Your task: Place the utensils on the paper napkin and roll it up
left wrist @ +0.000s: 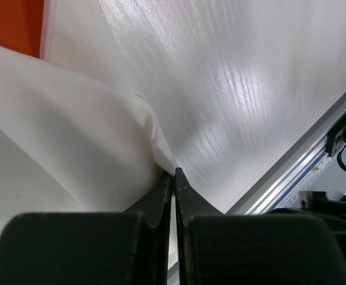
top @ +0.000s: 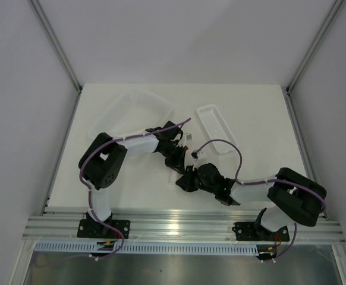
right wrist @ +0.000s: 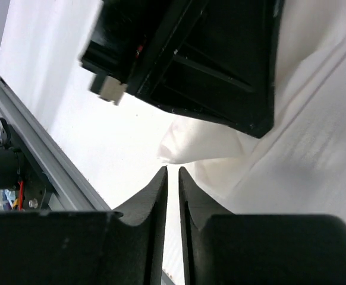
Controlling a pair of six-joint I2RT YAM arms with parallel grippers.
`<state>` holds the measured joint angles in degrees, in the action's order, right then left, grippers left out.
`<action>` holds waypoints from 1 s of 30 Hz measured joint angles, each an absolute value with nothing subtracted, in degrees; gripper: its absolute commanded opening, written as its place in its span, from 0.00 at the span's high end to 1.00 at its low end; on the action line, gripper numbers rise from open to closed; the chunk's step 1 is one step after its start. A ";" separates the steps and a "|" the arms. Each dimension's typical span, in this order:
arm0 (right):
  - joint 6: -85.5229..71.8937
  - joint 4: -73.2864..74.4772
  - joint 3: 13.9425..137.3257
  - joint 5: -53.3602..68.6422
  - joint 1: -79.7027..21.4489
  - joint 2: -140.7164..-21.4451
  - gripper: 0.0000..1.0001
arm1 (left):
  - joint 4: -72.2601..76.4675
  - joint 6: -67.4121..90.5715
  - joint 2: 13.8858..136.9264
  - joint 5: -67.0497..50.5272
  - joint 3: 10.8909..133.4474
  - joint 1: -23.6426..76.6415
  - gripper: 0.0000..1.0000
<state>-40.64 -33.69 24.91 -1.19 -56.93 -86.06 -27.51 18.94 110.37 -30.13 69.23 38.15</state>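
Note:
In the left wrist view the white paper napkin [left wrist: 72,130] lies folded over, and a patch of an orange-red utensil [left wrist: 9,24] shows past its edge at the top left. My left gripper [left wrist: 173,172] is shut, pinching the napkin's folded edge at its tips. From the right wrist, a napkin corner [right wrist: 200,145] hangs out from under the left gripper's black body. My right gripper [right wrist: 173,169] stands just below that corner, its jaws a narrow gap apart with nothing between them. From above, the left gripper [top: 181,161] and right gripper [top: 185,181] meet at mid-table, and the napkin is hard to make out.
A clear plastic container [top: 137,107] and a clear narrow tray [top: 216,127] sit at the back of the white table. The aluminium rail [top: 185,225] runs along the near edge, close to both grippers. White walls enclose the table on the left, right and back.

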 measured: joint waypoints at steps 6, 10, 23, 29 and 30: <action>-40.25 -25.15 25.08 -3.77 -56.88 -79.50 0.83 | -27.51 18.81 110.37 -29.54 69.23 38.15 0.98; -41.43 -23.57 22.06 -4.27 -56.14 -76.44 0.82 | -27.51 18.81 110.37 -29.54 69.23 38.15 0.98; -46.85 -27.20 17.21 -2.00 -37.82 -77.56 0.73 | -27.53 17.69 110.26 -29.04 69.23 38.37 0.98; -47.48 -31.70 23.73 1.87 -34.70 -88.09 0.62 | -27.49 16.40 109.36 -27.09 69.12 39.59 0.98; -47.68 -32.71 24.88 2.42 -34.70 -89.78 0.58 | -27.49 16.29 109.30 -26.87 69.12 39.77 0.98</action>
<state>-47.68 -32.71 24.88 2.42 -34.70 -89.78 -27.49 16.29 109.30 -26.87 69.12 39.77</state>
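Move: The left fingers are already shut on the loose edge of the napkin roll, whose middle lies about 3 cm ahead of them at their own height. From the right hand that middle is roughly 9 cm ahead, 1 cm right and 2 cm lower. The orange utensil heads poke out some 8 cm beyond the roll's middle and 2 cm right of it. The long white tray is about 26 cm ahead and 16 cm right of the right hand. The left fingers keep the napkin's edge pinched, almost still, while the right hand swings around the roll's near end: first about 11 cm to the right, then some 10 cm forward, easing back left at the last towards the utensil heads. After a small lift it sinks to about 2 cm below its starting height, turning some 25 degrees clockwise and opening its fingers to over a third, untouching beside the roll. ##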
